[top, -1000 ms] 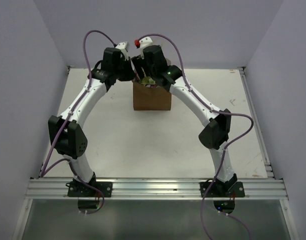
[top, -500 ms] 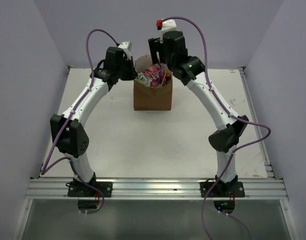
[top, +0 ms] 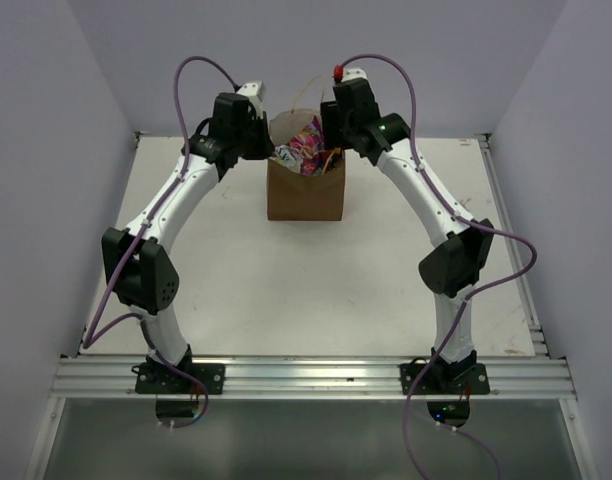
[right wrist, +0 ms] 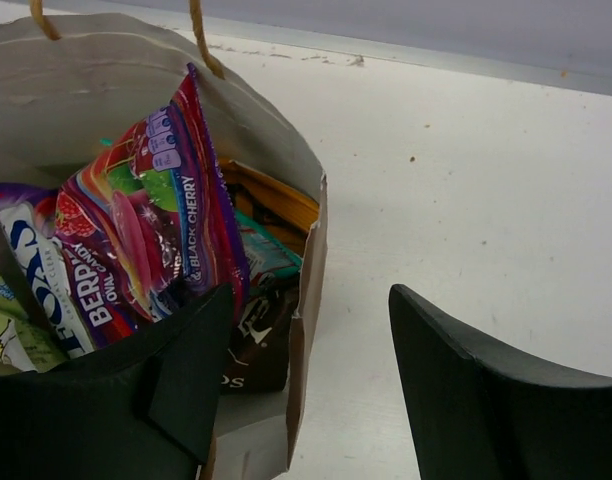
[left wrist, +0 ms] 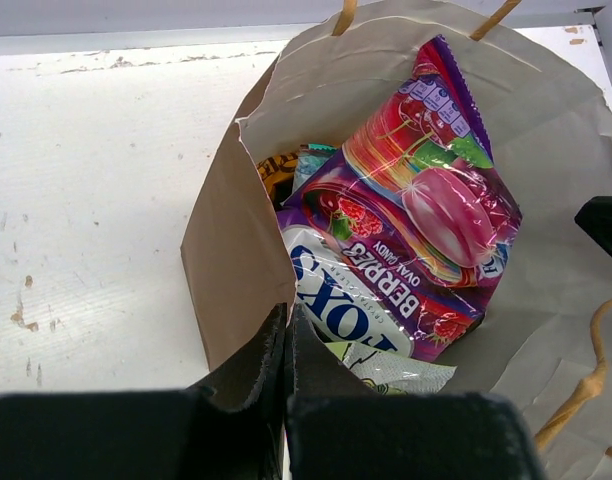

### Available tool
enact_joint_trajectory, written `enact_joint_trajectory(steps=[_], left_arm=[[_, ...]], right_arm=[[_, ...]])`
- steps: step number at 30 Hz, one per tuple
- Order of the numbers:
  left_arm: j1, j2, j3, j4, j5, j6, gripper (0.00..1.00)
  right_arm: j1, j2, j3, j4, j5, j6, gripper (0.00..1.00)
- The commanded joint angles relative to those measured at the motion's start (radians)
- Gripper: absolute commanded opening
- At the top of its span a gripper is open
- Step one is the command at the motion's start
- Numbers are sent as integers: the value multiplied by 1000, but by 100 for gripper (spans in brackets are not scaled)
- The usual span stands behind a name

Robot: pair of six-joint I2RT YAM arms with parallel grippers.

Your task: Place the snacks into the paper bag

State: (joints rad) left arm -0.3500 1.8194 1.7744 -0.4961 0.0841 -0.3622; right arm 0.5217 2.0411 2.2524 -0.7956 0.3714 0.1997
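Observation:
The paper bag (top: 304, 195) stands upright at the back middle of the table, its mouth open. My left gripper (top: 266, 150) (left wrist: 287, 315) is shut on the bag's left rim (left wrist: 226, 270). The purple candy packet (left wrist: 416, 220) (right wrist: 136, 230) stands on top inside. A green packet (left wrist: 396, 368) lies beside it. Below them show the dark brown chip bag (right wrist: 256, 340), the teal packet (right wrist: 266, 255) and the orange chip bag (right wrist: 276, 200). My right gripper (top: 331, 135) (right wrist: 311, 295) is open astride the bag's right wall (right wrist: 308, 260), one finger inside and one outside, holding nothing.
The bag's looped handles (right wrist: 201, 40) stick up at its far rim and another handle (left wrist: 586, 380) hangs near my left wrist. White table (top: 286, 290) lies all round the bag. Grey walls close in the back and sides.
My right gripper has moved from over the bag's mouth to its right rim, its jaws a little narrower. The purple packet stays in the bag. The left gripper has kept its hold.

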Motion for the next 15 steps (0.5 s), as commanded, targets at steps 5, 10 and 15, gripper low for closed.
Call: enact_joint_trajectory(steps=[5, 10, 15], left_arm=[[-7, -3, 40, 37, -10, 31, 0], [-7, -14, 13, 37, -14, 39, 0], [-9, -28, -19, 50, -12, 46, 0]], right_arm=[[3, 8, -5, -22, -52, 43, 57], [3, 5, -54, -24, -54, 40, 40], [3, -2, -103, -17, -58, 37, 31]])
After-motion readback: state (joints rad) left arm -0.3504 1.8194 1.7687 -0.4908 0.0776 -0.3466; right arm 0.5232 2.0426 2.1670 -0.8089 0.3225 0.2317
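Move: Between the right hand's spread fingers and about 4 cm lower stands the bag's right rim, its middle roughly 1 cm to the hand's left. The purple snack on top of the pile lies some 7 cm to that hand's left, level with it fore and aft and about 8 cm below. The front handle is about 4 cm back, 2 cm left and 5 cm below. From the left hand, the right rim is around 14 cm to the right, 2 cm ahead, at its own height. Straddling the bag's right rim, the right hand hovers briefly, then sinks about 4 cm over it, easing back 1 cm and tipping slightly more downward. Its fingers close to roughly half their starting gap, one inside the bag and one outside, though a pinch can't be made out yet. The left hand stays put, still gripping the left rim shut between its fingers. ##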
